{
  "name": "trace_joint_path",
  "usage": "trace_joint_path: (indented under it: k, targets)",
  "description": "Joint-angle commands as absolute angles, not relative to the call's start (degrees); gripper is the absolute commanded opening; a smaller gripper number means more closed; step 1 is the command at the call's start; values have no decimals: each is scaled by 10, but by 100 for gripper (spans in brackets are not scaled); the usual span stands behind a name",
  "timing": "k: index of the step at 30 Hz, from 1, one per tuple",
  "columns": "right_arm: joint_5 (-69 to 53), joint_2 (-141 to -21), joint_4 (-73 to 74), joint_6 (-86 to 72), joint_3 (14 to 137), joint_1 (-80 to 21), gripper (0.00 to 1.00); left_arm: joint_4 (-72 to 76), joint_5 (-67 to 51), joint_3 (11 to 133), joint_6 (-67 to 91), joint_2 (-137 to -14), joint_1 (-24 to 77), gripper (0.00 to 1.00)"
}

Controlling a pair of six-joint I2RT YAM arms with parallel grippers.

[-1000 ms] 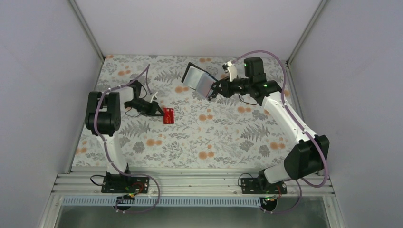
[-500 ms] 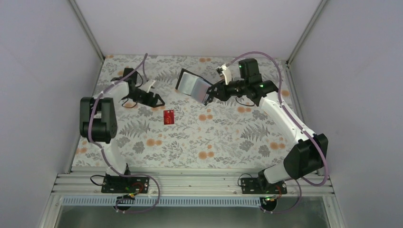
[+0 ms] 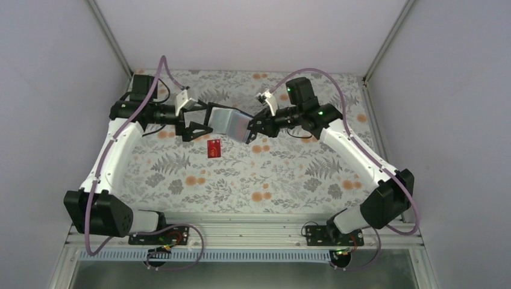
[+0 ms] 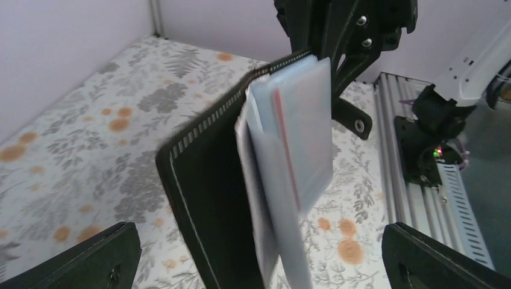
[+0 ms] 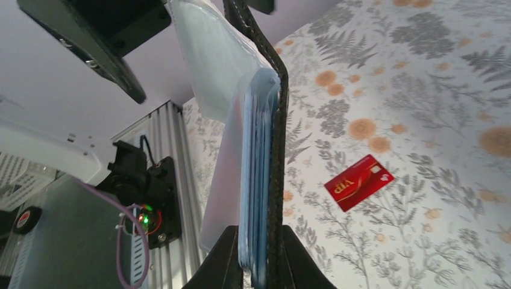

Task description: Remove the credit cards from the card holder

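Note:
The card holder (image 3: 229, 123) hangs in the air above the middle of the table, spread open with its light blue inner sleeves (image 4: 301, 132) showing. My right gripper (image 3: 252, 127) is shut on its right end, pinching the black cover (image 5: 277, 180) and the sleeves together. From the left, my left gripper (image 3: 205, 122) stands wide open, one finger on each side of the holder's free end without touching it. In the left wrist view a thin red card edge (image 4: 286, 144) shows inside a sleeve. One red credit card (image 3: 213, 148) lies flat on the table below the holder.
The flowered tablecloth (image 3: 271, 174) covers the table, with grey walls on three sides. An aluminium rail (image 3: 253, 232) with both arm bases runs along the near edge. The loose red card (image 5: 358, 182) lies below and between the two grippers.
My left gripper moved away from the red card on the table, rose, swung right to the holder and opened wide. My right gripper carried the holder leftward.

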State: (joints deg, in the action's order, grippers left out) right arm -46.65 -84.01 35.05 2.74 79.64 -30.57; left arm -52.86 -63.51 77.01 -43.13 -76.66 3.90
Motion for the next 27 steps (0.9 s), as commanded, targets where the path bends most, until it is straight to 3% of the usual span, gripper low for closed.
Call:
trace_joint_path:
  k: [1, 6, 7, 9, 11, 12, 14, 16, 17, 21, 25, 27]
  targets:
    - [-479, -829, 351, 49, 813, -342, 4, -507, -617, 754, -418, -770, 67, 100]
    - [-488, -818, 350, 59, 812, -359, 4, -470, -543, 745, -374, -772, 95, 100]
    - [-489, -815, 347, 60, 809, -359, 4, -484, -552, 749, -381, -774, 97, 93]
    - [-485, -810, 341, 59, 806, -360, 4, -516, -581, 758, -406, -775, 99, 64]
    - [-481, -809, 332, 54, 807, -359, 4, -547, -620, 764, -429, -772, 101, 21]
    - [-478, -810, 321, 48, 805, -360, 4, -555, -638, 763, -432, -769, 102, 6]
    - [-465, -811, 281, 20, 797, -360, 10, -560, -664, 761, -431, -764, 103, 3]
    - [-439, -819, 227, -31, 786, -363, 43, -551, -682, 763, -410, -761, 103, 2]
    - [-430, -826, 207, -44, 782, -368, 49, -537, -685, 764, -388, -760, 103, 3]
    - [-379, -846, 140, -79, 779, -401, 63, -500, -690, 781, -332, -762, 103, 2]
    - [-328, -863, 115, -101, 794, -421, 98, -499, -711, 786, -321, -768, 103, 2]
    - [-294, -868, 115, -109, 805, -431, 99, -499, -712, 784, -319, -768, 103, 2]
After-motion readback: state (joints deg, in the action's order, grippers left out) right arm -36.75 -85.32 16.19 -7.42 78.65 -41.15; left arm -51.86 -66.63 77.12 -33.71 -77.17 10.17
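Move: The card holder, still pinched in the right fingers, has its middle about 8 cm right of the open left hand, 1 cm back and 2 cm lower. The red card lies on the table roughly 7 cm ahead of the left hand, 1 cm left and 32 cm below. From the right hand, the holder's middle is some 7 cm left and level fore-and-aft, about 1 cm lower; the waiting left fingers are 15 cm left, 1 cm ahead and 1 cm higher. Left shifts 3 cm right and pinches the card holder; right opens, releasing it, while going 6 cm left. ##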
